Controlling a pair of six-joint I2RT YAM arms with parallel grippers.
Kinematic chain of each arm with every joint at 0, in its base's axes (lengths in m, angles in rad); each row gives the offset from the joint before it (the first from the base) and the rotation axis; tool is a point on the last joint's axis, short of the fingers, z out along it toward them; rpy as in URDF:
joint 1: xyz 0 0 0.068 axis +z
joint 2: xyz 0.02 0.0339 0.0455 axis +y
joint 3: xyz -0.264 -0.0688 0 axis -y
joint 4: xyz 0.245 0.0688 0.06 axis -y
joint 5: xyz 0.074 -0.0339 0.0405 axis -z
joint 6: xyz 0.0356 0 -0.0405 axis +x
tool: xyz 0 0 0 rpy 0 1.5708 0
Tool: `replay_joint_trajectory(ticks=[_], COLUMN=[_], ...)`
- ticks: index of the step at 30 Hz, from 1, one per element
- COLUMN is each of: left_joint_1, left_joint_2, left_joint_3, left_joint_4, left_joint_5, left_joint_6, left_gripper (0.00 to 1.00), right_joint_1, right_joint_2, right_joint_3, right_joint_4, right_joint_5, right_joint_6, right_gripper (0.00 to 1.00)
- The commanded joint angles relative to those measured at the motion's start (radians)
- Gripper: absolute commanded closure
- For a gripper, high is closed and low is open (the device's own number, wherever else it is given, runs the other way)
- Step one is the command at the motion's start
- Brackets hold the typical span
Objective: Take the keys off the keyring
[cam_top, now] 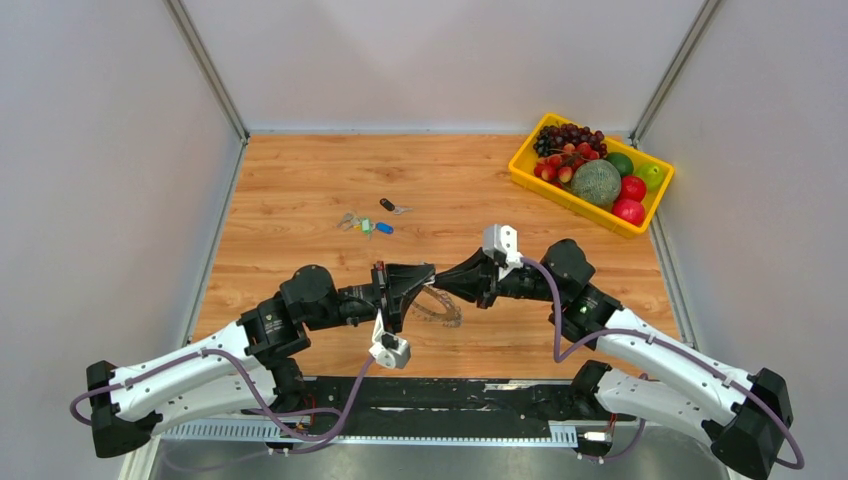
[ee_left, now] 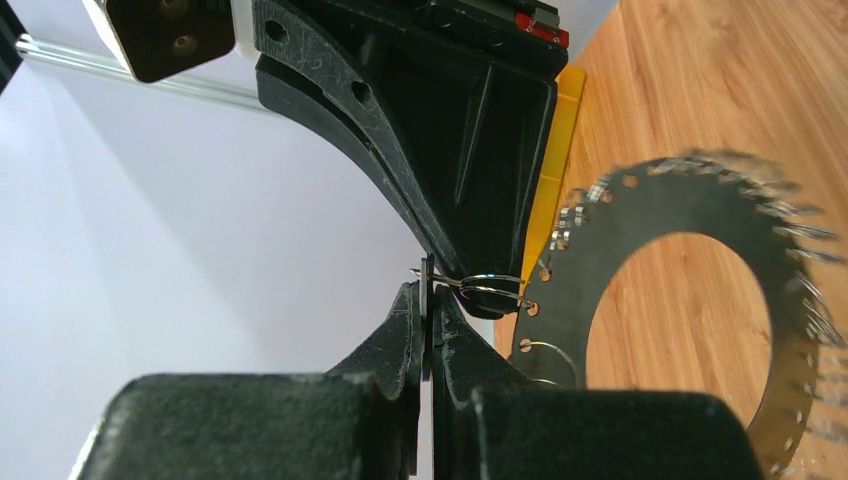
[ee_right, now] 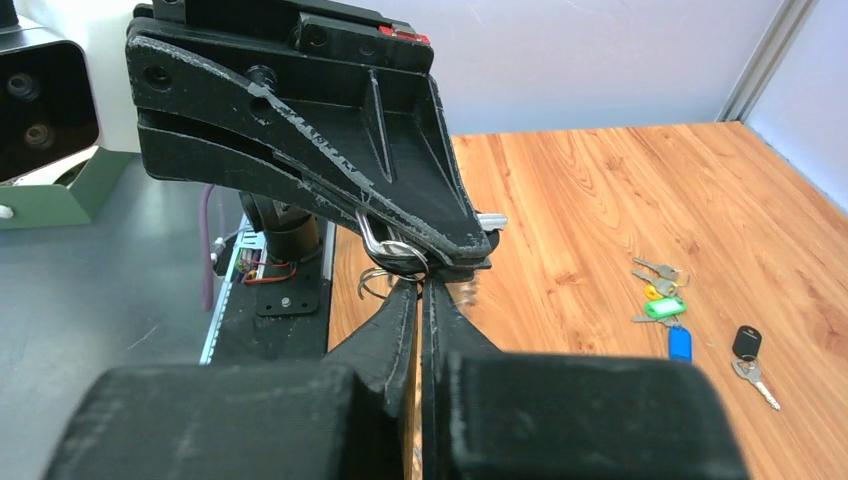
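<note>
The keyring (ee_left: 690, 200), a big grey toothed ring, hangs above the table between my two grippers; it also shows as the keyring (cam_top: 445, 312) under the tips in the top view. My left gripper (ee_left: 430, 300) is shut on a thin flat key (ee_left: 429, 272) seen edge-on, its silver tip (ee_right: 492, 220) poking out. A small wire ring (ee_left: 495, 285) links that key to a hole in the keyring. My right gripper (ee_right: 424, 288) is shut, its tips at this small wire ring (ee_right: 398, 252), nose to nose with the left gripper (ee_right: 478, 248). Loose keys (cam_top: 360, 223) lie on the table.
Beyond the grippers lie keys with green and blue tags (ee_right: 665, 305) and a black-headed key (ee_right: 748, 350). A yellow tray (cam_top: 525, 168) of fruit stands at the back right. Grey walls close in the wooden table (cam_top: 300, 200) on three sides.
</note>
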Motion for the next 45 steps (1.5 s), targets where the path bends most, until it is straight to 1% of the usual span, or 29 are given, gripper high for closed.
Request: replay_joint_trajectory(ticks=[1, 4, 6, 11, 13, 16, 17, 19, 20, 21, 22, 24, 27, 30, 31, 33, 35, 38, 40, 42, 45], left_joint_1=[-0.003, -0.002, -0.002, -0.002, -0.003, -0.004, -0.005, -0.008, -0.009, -0.012, -0.013, -0.019, -0.026, -0.028, -0.028, -0.028, -0.028, -0.028, -0.028, -0.028, -0.028], left_joint_2=[-0.027, -0.037, -0.036, -0.023, -0.019, -0.003, 0.001, 0.014, 0.022, 0.026, 0.036, 0.053, 0.078, 0.092, 0.085, 0.074, 0.066, 0.061, 0.057, 0.05, 0.042], left_joint_3=[0.037, 0.031, 0.029, 0.027, 0.028, 0.028, 0.027, 0.028, 0.027, 0.029, 0.03, 0.029, 0.028, 0.029, 0.029, 0.028, 0.026, 0.028, 0.031, 0.032, 0.033], left_joint_4=[0.09, 0.103, 0.102, 0.096, 0.093, 0.087, 0.086, 0.083, 0.083, 0.081, 0.079, 0.079, 0.072, 0.078, 0.089, 0.098, 0.098, 0.093, 0.091, 0.091, 0.09], left_joint_5=[0.008, -0.005, -0.005, -0.001, 0.004, 0.022, 0.037, 0.055, 0.06, 0.068, 0.072, 0.077, 0.076, 0.073, 0.07, 0.057, 0.048, 0.052, 0.056, 0.058, 0.055], left_joint_6=[-0.004, -0.004, -0.003, 0.004, 0.005, 0.001, -0.001, -0.008, -0.01, -0.016, -0.017, -0.019, -0.02, -0.041, -0.048, -0.055, -0.052, -0.046, -0.046, -0.045, -0.044], left_gripper=[1.0, 1.0, 1.0, 1.0, 1.0, 1.0, 1.0, 1.0, 1.0, 1.0, 1.0, 1.0, 1.0, 1.0, 1.0, 1.0, 1.0, 1.0, 1.0, 1.0, 1.0], right_joint_1=[0.004, 0.004, 0.002, -0.034, -0.074, -0.173, -0.212, -0.258, -0.261, -0.261, -0.261, -0.26, -0.26, -0.26, -0.259, -0.26, -0.26, -0.259, -0.26, -0.256, -0.238], right_joint_2=[-0.009, -0.028, -0.031, -0.01, 0.003, 0.038, 0.053, 0.08, 0.089, 0.097, 0.104, 0.109, 0.098, 0.054, 0.032, -0.016, -0.058, -0.098, -0.115, -0.127, -0.156], right_joint_3=[0.026, 0.014, 0.023, 0.054, 0.053, 0.024, -0.003, -0.083, -0.12, -0.138, -0.141, -0.127, -0.1, -0.055, -0.041, -0.039, -0.047, -0.048, -0.049, -0.055, -0.074], right_joint_4=[0.007, 0.006, 0.011, 0.002, -0.013, -0.009, 0.02, 0.175, 0.248, 0.281, 0.278, 0.238, 0.167, 0.047, 0.011, 0.015, 0.045, 0.027, 0.002, -0.011, -0.032], right_joint_5=[-0.009, 0.035, 0.07, 0.18, 0.241, 0.24, 0.208, 0.151, 0.149, 0.15, 0.149, 0.146, 0.151, 0.207, 0.227, 0.227, 0.178, 0.096, 0.057, 0.019, 0.012], right_joint_6=[0.033, 0.085, 0.152, 0.425, 0.581, 0.876, 0.979, 1.182, 1.259, 1.308, 1.338, 1.336, 1.29, 1.135, 1.061, 0.911, 0.771, 0.607, 0.533, 0.471, 0.376], right_gripper=[1.0, 1.0, 1.0, 1.0, 1.0, 1.0, 1.0, 1.0, 1.0, 1.0, 1.0, 1.0, 1.0, 0.99, 0.91, 0.8, 0.7, 0.57, 0.53, 0.52, 0.51])
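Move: The small wire loops pinched by the shut right fingers sit at the left fingertips, which are about 2 cm ahead of and 2 cm above the right hand; for the left hand, the loops are 1 cm behind and 1 cm below. Straight under the right hand by some 7 cm hangs the ring plate. On the table, roughly 29 cm below the right hand, the blue-tag keys lie 32 cm ahead and 14 cm left, the black-fob key 37 cm ahead and 7 cm left. The loops, still clamped in the left fingers, are pulled at by the right hand: shut, it swings about 8 cm forward, then down and a little right, rolling some 70 degrees with its top tipping forward. The left hand is tugged forward, then returns and sinks slightly rightward. The right fingers then open halfway as that hand rises, backs off to the right and unrolls partly. ##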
